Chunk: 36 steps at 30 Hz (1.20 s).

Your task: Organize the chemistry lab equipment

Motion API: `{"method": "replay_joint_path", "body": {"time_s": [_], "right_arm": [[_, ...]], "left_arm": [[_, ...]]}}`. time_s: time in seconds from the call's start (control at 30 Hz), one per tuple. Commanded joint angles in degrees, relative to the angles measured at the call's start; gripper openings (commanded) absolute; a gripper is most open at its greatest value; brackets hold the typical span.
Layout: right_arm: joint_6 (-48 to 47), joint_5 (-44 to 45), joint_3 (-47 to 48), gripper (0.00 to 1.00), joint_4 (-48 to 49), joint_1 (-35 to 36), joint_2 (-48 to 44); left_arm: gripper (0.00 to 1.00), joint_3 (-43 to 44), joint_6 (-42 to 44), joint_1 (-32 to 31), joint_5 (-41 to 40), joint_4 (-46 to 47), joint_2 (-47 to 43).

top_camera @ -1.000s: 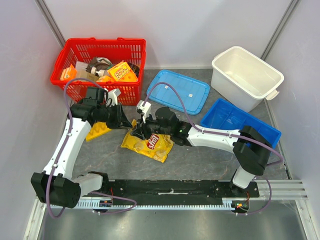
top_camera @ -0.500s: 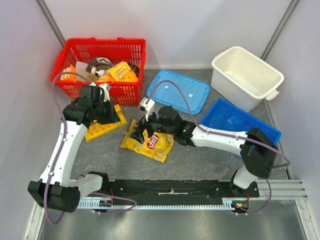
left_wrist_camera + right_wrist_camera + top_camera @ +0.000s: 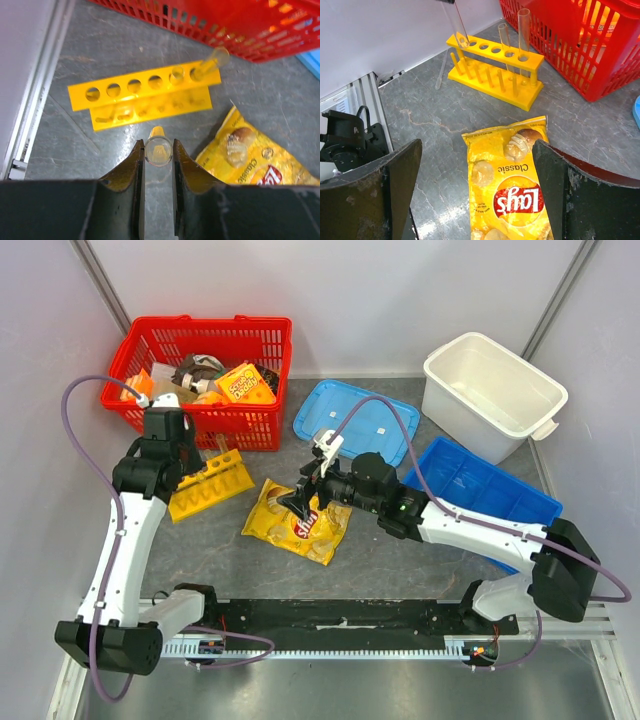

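Observation:
The yellow test tube rack [image 3: 212,483] stands on the grey table left of centre, with two clear tubes [image 3: 523,32] upright in its right-hand holes. My left gripper [image 3: 187,468] hangs over the rack's left end, shut on a clear test tube [image 3: 158,150] held upright and seen end-on in the left wrist view. In the right wrist view this tube [image 3: 461,25] reaches down to the rack's [image 3: 495,65] leftmost hole; I cannot tell whether it is inside. My right gripper [image 3: 477,195] is wide open and empty above a yellow Lay's chips bag [image 3: 512,185].
Another clear tube [image 3: 441,70] lies flat on the table left of the rack. A red basket [image 3: 200,340] of assorted items stands behind the rack. A blue lid [image 3: 355,420], a white bin [image 3: 490,390] and a blue bin [image 3: 470,480] are at the right.
My left gripper has moved left from beside the chips bag to over the rack's left end. My right gripper has drawn back to the right, over the chips bag.

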Motion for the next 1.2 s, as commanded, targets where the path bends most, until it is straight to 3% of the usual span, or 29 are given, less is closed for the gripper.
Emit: {"method": "replay_joint_path", "body": {"time_s": [0.0, 0.43, 1.17], "right_arm": [[-1.77, 1.38, -1.27, 0.98, -0.06, -0.77, -3.06], [-1.77, 1.46, -2.68, 0.98, 0.73, -1.64, -5.43], [-2.65, 2.43, -2.07, 0.98, -0.67, -2.0, -7.37]], "left_arm": [[0.1, 0.87, 0.65, 1.75, -5.24, 7.61, 1.63], [0.1, 0.96, -0.41, 5.01, -3.12, 14.56, 8.4], [0.1, -2.64, -1.2, 7.65, -1.19, 17.29, 13.32]]}}
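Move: The left hand holds a test tube; the middle of the yellow rack lies about 8 cm ahead, 3 cm left and some 20 cm below. Two tubes already stand at its right end, 11 cm ahead and 4 cm right of the hand. The red basket is some 25 cm ahead and 3 cm left; the chips bag lies level with the hand, 15 cm right. From the right hand the rack is 9 cm ahead, 20 cm left. Left hand carries the tube about 7 cm forward, also left and down, towards the rack; open right hand withdraws. ##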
